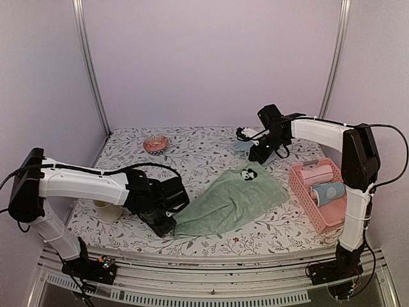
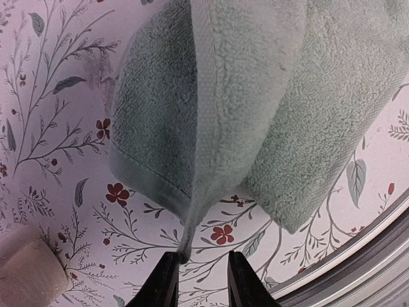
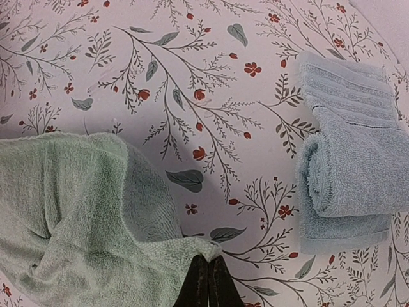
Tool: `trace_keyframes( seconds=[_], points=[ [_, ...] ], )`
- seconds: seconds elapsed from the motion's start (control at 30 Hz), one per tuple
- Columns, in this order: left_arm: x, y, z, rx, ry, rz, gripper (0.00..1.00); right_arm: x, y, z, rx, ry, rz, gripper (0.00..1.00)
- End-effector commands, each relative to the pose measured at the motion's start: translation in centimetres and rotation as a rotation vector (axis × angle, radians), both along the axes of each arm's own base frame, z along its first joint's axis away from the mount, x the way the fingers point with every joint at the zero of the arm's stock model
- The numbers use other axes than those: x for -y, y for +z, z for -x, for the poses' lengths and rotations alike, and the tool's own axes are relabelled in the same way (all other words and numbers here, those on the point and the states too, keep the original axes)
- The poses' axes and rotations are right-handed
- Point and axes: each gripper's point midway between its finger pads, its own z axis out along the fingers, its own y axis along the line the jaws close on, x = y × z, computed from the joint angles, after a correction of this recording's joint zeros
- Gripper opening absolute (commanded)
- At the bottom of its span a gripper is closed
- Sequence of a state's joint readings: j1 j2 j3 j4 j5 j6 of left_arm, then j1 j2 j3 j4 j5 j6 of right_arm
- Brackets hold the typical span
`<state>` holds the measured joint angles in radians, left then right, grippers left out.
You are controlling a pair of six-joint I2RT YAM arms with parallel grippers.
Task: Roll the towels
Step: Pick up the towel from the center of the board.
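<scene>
The pale sage green towel (image 1: 230, 199) lies rumpled in the middle of the table, with a panda patch on its far part. My right gripper (image 1: 259, 157) is shut on its far corner (image 3: 192, 246), lifted a little off the cloth. My left gripper (image 1: 167, 224) is at the towel's near-left corner. In the left wrist view the jaws (image 2: 203, 256) stand apart, and a drawn-out tip of the green towel (image 2: 255, 96) touches the left fingertip (image 2: 167, 262). The light blue towel (image 3: 348, 173) lies partly rolled behind the right gripper (image 3: 208, 259).
A pink basket (image 1: 300, 188) at the right holds a pink towel (image 1: 317, 174) and a blue dotted cylinder (image 1: 329, 192). A small pink round thing (image 1: 155, 143) sits at the back left. A white cup (image 1: 105, 211) stands by the left arm. The table's near edge (image 2: 364, 256) runs close to the left gripper.
</scene>
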<state>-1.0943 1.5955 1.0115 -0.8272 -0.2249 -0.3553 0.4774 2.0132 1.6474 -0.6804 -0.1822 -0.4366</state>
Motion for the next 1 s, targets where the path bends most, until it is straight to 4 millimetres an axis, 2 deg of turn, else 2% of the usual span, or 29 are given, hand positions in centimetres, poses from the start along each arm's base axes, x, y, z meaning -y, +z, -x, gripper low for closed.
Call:
trace_keyframes(
  seconds=[0.0, 0.17, 0.33, 0.43, 0.57, 0.6, 0.7, 0.77, 0.83, 0.9, 0.97],
  points=[
    [-0.3, 0.4, -0.3, 0.037, 0.012, -0.040, 0.28, -0.1, 0.9, 0.3, 0.007, 0.001, -0.017, 0.02],
    [-1.1, 0.3, -1.0, 0.071, 0.045, -0.084, 0.31, -0.1, 0.6, 0.3, 0.000, 0.001, -0.017, 0.02],
    [-0.2, 0.1, -0.9, 0.060, 0.036, -0.046, 0.32, -0.1, 0.3, 0.3, -0.009, 0.003, -0.015, 0.02],
    [0.4, 0.1, -0.7, 0.050, 0.019, -0.012, 0.23, -0.1, 0.2, 0.4, -0.011, 0.003, -0.012, 0.02],
    [1.0, 0.3, -0.8, 0.052, 0.002, 0.023, 0.03, 0.0, 0.2, 0.4, -0.010, 0.001, -0.010, 0.02],
    [1.1, 0.3, -0.9, 0.054, 0.001, 0.027, 0.00, 0.0, 0.2, 0.4, -0.010, 0.001, -0.009, 0.02],
    [0.6, 0.2, -1.4, 0.063, 0.023, 0.034, 0.00, 0.0, 0.2, 0.4, -0.010, -0.001, -0.008, 0.02],
    [-0.2, 0.3, -2.4, 0.088, 0.052, 0.033, 0.00, 0.1, 0.4, 0.4, -0.011, -0.001, -0.017, 0.02],
    [-1.3, 1.1, -4.3, 0.141, 0.100, 0.032, 0.00, 0.5, 1.2, -0.3, 0.003, -0.013, -0.034, 0.02],
    [-2.5, 2.6, -6.9, 0.206, 0.161, 0.046, 0.00, 1.8, 2.2, -1.6, 0.015, -0.044, -0.059, 0.02],
    [-3.8, 5.3, -10.4, 0.306, 0.233, 0.084, 0.00, 2.8, 3.5, -2.9, 0.027, -0.071, -0.088, 0.02]
  ],
)
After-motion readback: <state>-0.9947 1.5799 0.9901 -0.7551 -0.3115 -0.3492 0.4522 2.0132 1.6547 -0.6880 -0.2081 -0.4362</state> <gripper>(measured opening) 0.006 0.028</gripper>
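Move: The green towel's bunched left corner lies almost between the left hand's parted fingers, about 1 cm ahead and 1 cm to the left, about level with the tips. The towel's loose near corner is some 4 cm right and 2 cm back of that hand; the mug stands about 16 cm left and 6 cm ahead. From the right hand, which holds the far corner, the left corner lies about 29 cm left, 24 cm back and 6 cm lower. The left hand eases about 1 cm forward and left, low over the table with its fingers parted, until the towel's bunched left corner is between the tips, slips back right and shuts to pinch the corner, then carries it forward and somewhat left, ending about 4 cm farther out than it began. The right hand stays put, still pinching the far corner, and only begins to edge right at the very end. ##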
